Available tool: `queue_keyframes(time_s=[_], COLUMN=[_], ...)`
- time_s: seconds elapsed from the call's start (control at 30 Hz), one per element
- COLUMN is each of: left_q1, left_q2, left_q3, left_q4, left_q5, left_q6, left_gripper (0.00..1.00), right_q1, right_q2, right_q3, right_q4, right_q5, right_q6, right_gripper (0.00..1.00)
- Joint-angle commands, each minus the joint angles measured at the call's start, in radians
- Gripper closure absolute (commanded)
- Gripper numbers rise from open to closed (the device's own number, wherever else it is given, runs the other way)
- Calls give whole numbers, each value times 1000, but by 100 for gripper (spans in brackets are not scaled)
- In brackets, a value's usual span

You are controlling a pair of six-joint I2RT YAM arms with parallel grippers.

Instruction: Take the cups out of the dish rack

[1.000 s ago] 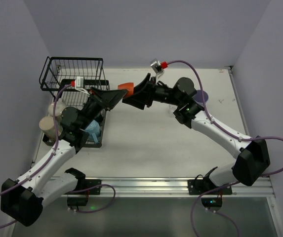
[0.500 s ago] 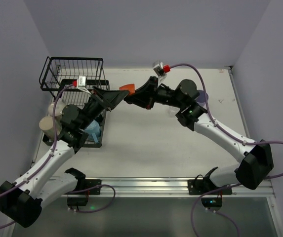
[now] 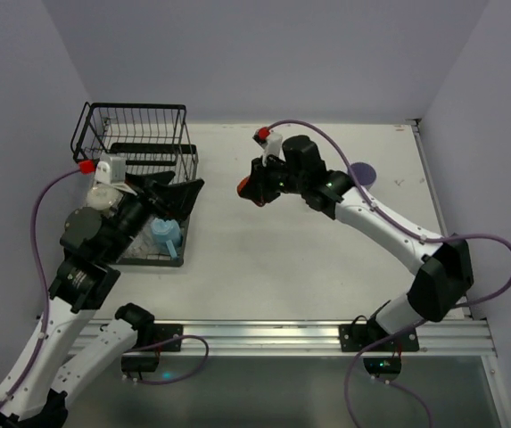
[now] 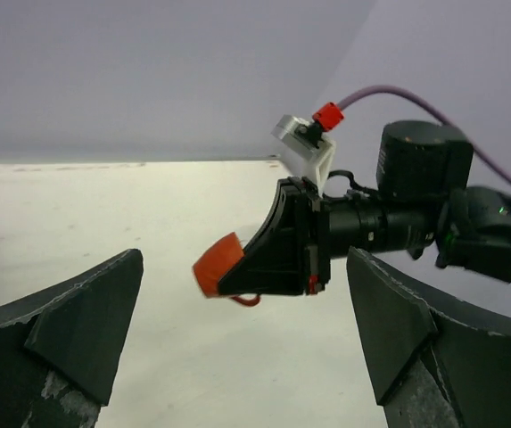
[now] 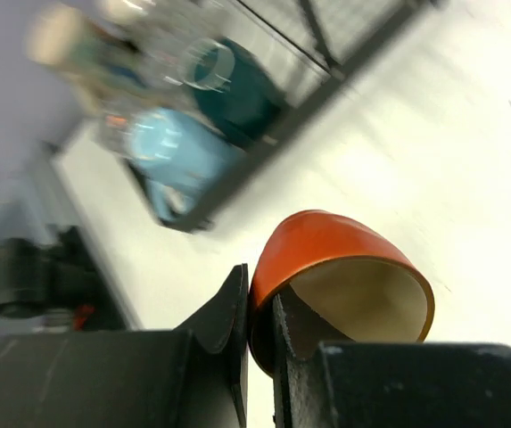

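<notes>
My right gripper (image 3: 251, 189) is shut on the wall of the small orange cup (image 3: 243, 186), one finger inside and one outside, and holds it above the table right of the dish rack (image 3: 135, 115). The right wrist view shows the cup (image 5: 331, 245) tipped on its side, cream inside, in the gripper (image 5: 260, 301). My left gripper (image 3: 186, 191) is open and empty over the rack's right edge. In the left wrist view its gripper (image 4: 244, 267) faces the held cup (image 4: 217, 266). A light blue mug (image 3: 165, 235), a teal mug (image 5: 237, 94) and a cream cup (image 3: 103, 198) sit in the rack's low tray.
A lavender tumbler (image 3: 363, 173) stands on the table at the right, behind the right arm. A clear glass (image 5: 203, 59) shows blurred in the rack beside the teal mug. The left arm hangs over the low tray and hides part of it.
My left gripper has let go of the orange cup and pulled back left toward the rack. My right gripper keeps the cup and has moved it slightly down and right.
</notes>
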Motion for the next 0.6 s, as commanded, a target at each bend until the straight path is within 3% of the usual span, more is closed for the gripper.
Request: queue_keyframes(time_s=[0.0,0.23,0.57], left_q1=[0,0,5], left_q2=[-77,-154,-90], left_q3=[-69,-197,-223], left_q4=[-207,-268,-268], left_q5=[-163,-310,-318], left_q6=[198,287,306], left_gripper=[0,0,0], right_q1=[-1,-5,-51], right_q2=[139,432,595], right_q3=[147,384,453], right_q4=[-274,-469,-474], right_q5=[241,472,514], right_q6=[-110,-179,-227], right_gripper=[100,100,100])
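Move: The orange cup, already pinched in the right hand, is bound for open table some 10 cm ahead of that hand, 6 cm to its right and 23 cm down; a clear glass stands about 9 cm ahead and 17 cm right, the purple cup 14 cm ahead and 34 cm right, both on the table. For the empty left hand, the green mug in the rack lies roughly 16 cm ahead, 12 cm left and 35 cm below, the blue mug about 9 cm nearer than it. The orange cup is carried down about 19 cm towards the open table short of the clear glass, and forward some 10 cm, drifting right, as the right wrist tips about 45 degrees to point the fingers steeply down, grip kept. Meanwhile the left hand, fingers still wide open, sinks 15 cm and swings 6 cm left towards the green and blue mugs, rolling and tipping down, slowing by the end. ##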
